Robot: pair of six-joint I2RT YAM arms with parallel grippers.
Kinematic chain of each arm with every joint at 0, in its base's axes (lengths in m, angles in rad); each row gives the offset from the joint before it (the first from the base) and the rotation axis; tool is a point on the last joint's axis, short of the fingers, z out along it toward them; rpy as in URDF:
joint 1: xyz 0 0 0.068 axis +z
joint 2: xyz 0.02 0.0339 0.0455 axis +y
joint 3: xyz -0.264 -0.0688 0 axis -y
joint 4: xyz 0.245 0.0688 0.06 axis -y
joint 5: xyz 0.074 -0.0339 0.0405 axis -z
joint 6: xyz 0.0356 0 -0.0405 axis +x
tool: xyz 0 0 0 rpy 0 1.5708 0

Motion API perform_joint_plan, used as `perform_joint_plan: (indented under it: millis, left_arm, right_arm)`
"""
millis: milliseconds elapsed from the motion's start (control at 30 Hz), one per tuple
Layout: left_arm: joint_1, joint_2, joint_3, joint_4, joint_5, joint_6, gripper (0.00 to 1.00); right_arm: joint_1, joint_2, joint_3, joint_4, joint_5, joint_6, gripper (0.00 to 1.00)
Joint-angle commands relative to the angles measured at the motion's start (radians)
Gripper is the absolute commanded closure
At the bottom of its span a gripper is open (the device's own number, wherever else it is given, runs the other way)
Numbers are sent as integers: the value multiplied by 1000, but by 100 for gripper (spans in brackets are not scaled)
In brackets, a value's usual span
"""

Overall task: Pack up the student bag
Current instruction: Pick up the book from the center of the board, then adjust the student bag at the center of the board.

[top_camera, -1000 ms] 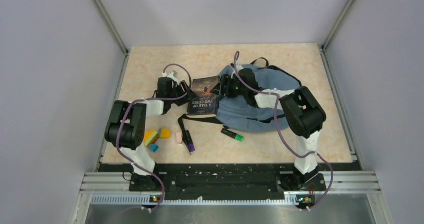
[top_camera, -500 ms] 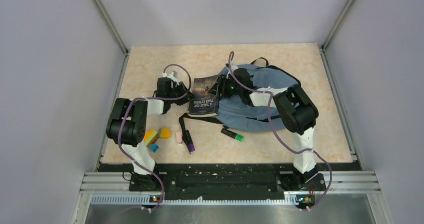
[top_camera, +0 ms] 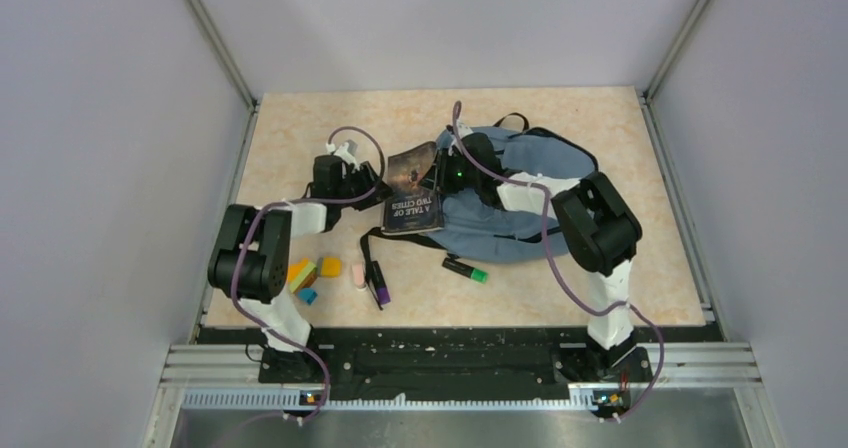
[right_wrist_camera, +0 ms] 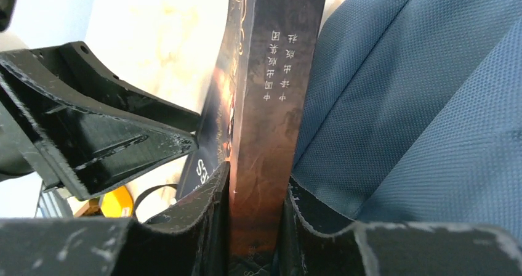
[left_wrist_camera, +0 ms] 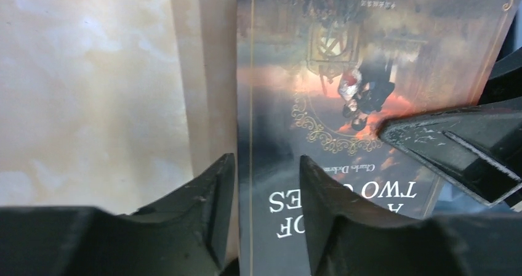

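Observation:
The dark book titled A Tale of Two Cities is tipped up at the left edge of the slate-blue student bag. My right gripper is shut on the book's spine, with the blue bag fabric just to its right. My left gripper is open at the book's opposite edge. One of its fingers lies over the cover and the other stands beside the edge. Seen from above, the left gripper and right gripper flank the book.
On the table in front of the book lie a black bag strap, a purple-capped marker, a pink eraser, a green-capped highlighter, and orange, yellow and blue blocks. Grey walls enclose the table.
My right gripper has closed onto the book's spine and shifted slightly toward the back. The book has tilted up on that side. The left gripper has narrowed at the book's other edge.

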Motion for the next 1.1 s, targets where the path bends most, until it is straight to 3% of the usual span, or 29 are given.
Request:
perform_joint_plan:
  millis: [0,233,400,767,967,1067]
  left_arm:
    - [-12,-145,9,-27,0,83,46]
    - [-19,-366,98,-301,-118,256,36]
    - [-35,-486,78,-319,-128,266,32]
    - [-49,-421,-65,-124,0,58,31]
    - [-123,-393,-49,-141,-65,99,31]
    - [-175,-364,-20,-144,-84,109,31]
  right_arm:
    - [31,-188,-12,-21,72,-134,77]
    - [30,-380,-58,-80,156,-205,83]
    - [24,-481,-101,-81,167,-212,83]
    - [19,-484,-250,-63,161,-147,83]
    - [-11,-627,-275,-121,178,-166,100]
    - [-30,-726,-241,-210,243,-220,100]
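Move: My right hand already holds A Tale of Two Cities by its right-hand edge; the book's middle is about 4 cm to its left and 2 cm back. The bag's middle lies roughly 21 cm to this hand's right, 4 cm back and 4 cm below, with the green marker about 22 cm back and 9 cm right. From my left hand, at the book's left edge, the book's middle is some 7 cm right and 1 cm ahead. My right hand keeps its pinch and carries the book right and back, roughly 8 cm each way, over the bag's near side, rising about 9 cm, dipping, then rising again to end 5 cm up. My left opens wider and comes free of the book's left edge, tipping up as it springs some 16 cm up, then sinks half of that while drawing back about 5 cm. ##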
